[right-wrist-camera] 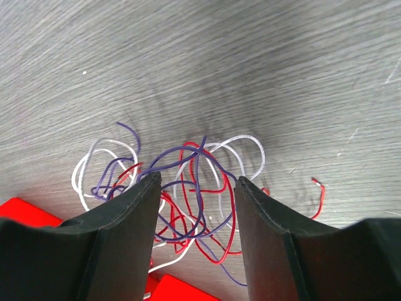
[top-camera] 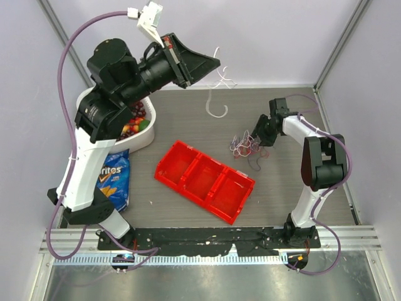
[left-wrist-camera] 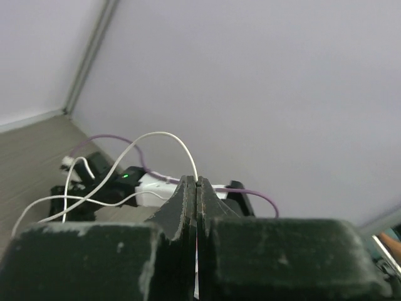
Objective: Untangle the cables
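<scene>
A small tangle of thin white, red and purple cables lies on the table right of the red tray. My right gripper is down at the tangle, open, its fingers straddling the loops without closing on them; in the right wrist view the right gripper has wire between its fingertips. My left gripper is raised high at the back, shut on one white cable that dangles in a hook shape toward the table. In the left wrist view the left gripper pinches that white cable.
A white bowl of colourful fruit stands at the left under the left arm. A blue Doritos bag lies in front of it. The red tray's corner lies close to the tangle. A loose red wire end lies to the right.
</scene>
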You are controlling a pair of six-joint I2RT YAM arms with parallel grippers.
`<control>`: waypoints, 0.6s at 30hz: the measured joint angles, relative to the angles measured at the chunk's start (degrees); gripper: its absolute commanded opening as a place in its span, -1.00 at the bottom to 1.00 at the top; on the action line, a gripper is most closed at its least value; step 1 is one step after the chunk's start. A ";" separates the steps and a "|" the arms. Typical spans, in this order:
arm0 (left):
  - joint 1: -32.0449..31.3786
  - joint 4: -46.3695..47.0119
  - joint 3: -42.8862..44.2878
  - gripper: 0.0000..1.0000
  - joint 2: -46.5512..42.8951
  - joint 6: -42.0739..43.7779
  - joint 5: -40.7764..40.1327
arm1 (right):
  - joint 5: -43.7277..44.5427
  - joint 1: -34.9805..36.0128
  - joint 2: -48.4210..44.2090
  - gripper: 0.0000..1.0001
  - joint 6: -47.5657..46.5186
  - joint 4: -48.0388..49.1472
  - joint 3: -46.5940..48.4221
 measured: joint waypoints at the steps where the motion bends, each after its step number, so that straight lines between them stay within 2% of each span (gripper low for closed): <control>1: -0.02 -1.27 -0.17 -1.00 -0.20 0.87 -2.32 | -0.33 0.00 -0.02 0.12 -0.22 -0.28 0.42; 4: -0.09 -5.60 -3.37 -1.00 -1.53 2.19 -10.91 | -1.46 0.02 -0.72 0.12 -0.70 -1.60 1.53; 5: -0.07 -8.85 -6.69 -1.00 -2.75 2.56 -16.41 | -1.79 0.02 -1.36 0.12 -0.94 -2.25 1.90; 8: 0.15 -11.98 -11.39 -1.00 -4.15 2.78 -21.73 | -2.47 0.02 -3.76 0.12 -1.79 -4.44 3.28; 12: 0.26 -14.97 -22.67 -1.00 -7.63 2.75 -25.99 | -2.27 0.02 -7.43 0.11 -3.28 -6.54 4.79; 18: 0.26 -15.80 -40.59 -1.00 -14.14 1.92 -27.58 | -1.29 0.02 -9.90 0.10 -5.18 -8.98 5.11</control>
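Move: The left gripper, holding the white cable, is about 60 cm above the red tray. The tray's middle compartment lies almost straight below, about 2 cm back and 1 cm left; its left compartment is 12 cm left and 5 cm ahead. The cable tangle lies 18 cm right and 15 cm ahead of that hand. From the right gripper, the tangle is some 4 cm left, 1 cm back and 4 cm below; the tray's middle compartment is 23 cm left and 19 cm back. Lower the left gripper about 25 cm towards the tray's left compartment, easing left and a little forward. Keep the white cable pinched and swing the fingers counter-clockwise and down, from pointing right to forward-right and below level. Meanwhile lift the right gripper some 8 cm straight up off the tangle, fingers staying half open. ##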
